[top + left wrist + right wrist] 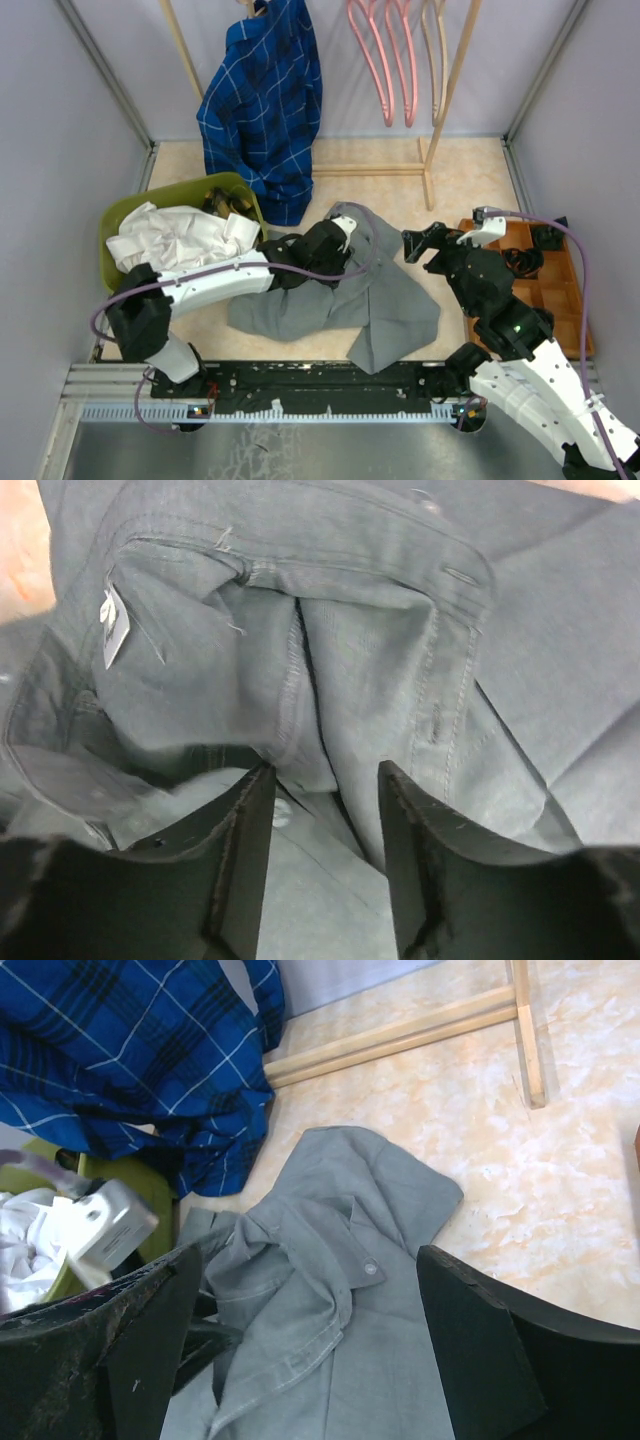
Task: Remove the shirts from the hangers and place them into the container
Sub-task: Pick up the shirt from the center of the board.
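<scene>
A grey shirt [340,300] lies crumpled on the table in front of the arms. My left gripper [345,235] hovers over its collar end, and in the left wrist view its jaws [325,770] stand apart over folds of grey cloth [400,630], pinching nothing. My right gripper [440,240] hangs open to the right of the shirt; its wrist view looks down on the collar [330,1300]. The blue checked shirt [260,100] hangs on the rack. The olive container [125,215] holds the white shirt [180,235] and a bit of plaid [225,200]. Bare pink hangers [385,60] hang on the rack.
A wooden rack stands at the back, its base bar [365,170] lying on the table behind the grey shirt. An orange divided tray [560,290] with black parts sits at the right, beside my right arm. Grey walls close in both sides.
</scene>
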Motion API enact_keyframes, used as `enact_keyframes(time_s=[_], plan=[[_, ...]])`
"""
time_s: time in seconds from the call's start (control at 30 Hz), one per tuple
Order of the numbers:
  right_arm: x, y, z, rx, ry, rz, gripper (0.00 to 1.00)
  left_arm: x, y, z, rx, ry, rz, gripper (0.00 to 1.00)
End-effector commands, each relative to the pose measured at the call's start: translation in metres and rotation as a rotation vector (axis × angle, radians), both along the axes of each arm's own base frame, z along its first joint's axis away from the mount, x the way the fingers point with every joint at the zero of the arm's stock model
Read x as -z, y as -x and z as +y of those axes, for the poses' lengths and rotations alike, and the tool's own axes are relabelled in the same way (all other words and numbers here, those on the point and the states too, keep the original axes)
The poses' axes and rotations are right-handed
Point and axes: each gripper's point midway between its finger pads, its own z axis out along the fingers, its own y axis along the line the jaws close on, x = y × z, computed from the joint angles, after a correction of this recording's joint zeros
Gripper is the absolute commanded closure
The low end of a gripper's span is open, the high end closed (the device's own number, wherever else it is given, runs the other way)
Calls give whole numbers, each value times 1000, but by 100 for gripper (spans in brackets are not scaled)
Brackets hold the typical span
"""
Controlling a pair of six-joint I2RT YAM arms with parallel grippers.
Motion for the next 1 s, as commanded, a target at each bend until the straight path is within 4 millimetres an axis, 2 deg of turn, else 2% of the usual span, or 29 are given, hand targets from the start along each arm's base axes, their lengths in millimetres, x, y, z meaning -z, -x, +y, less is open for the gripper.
enact_keyframes(time_s=[0.0,0.07,0.2,0.37,0.5,0.6,0.67,0.73,0.97], plan=[[-9,-1,0,3,-13,-24,12,5,-15,-19,-54,76,51,39],[-6,0,1,-5,-6,-10,11,16,-16,-19,-73,47,89,26],[-3,3,0,-9,4,6,11,9,-14,-15,-100,53,96,12],[-2,2,1,-11,1,4,11,-37,-8,-18,-9,187,10,3],[-2,1,5,-24,-6,3,10,-56,-14,-3,-54,206,-72,0],[-2,1,6,-27,-7,6,10,-45,-27,17,-132,169,-85,0],[-3,1,6,-29,-8,3,10,-24,-28,22,-132,141,10,0],[-5,1,6,-29,-10,1,10,-10,-30,27,-166,102,70,0],[-5,0,10,-42,-17,-1,10,4,-21,-3,-113,172,220,0]])
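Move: The left hand hovers over the crumpled grey shirt in the centre of the board. The shirt's middle is about 4 cm back, 2 cm left and 10 cm below. The green container holding the white shirt is roughly 38 cm left and 7 cm ahead, and the hanging plaid shirt's lower hem about 14 cm left and 12 cm ahead, both lower than the hand. From the right hand the grey shirt lies some 20 cm left, 4 cm back and 25 cm down. Without holding the grey shirt, the left fingers spread from less than half open to fully open above its collar folds. Meanwhile the hand dips about 3 cm, bobs up some 9 cm, then sinks nearly 8 cm back towards the cloth, ending a little farther forward and left, the wrist turned roughly 10 degrees counter-clockwise and tipped slightly down. ##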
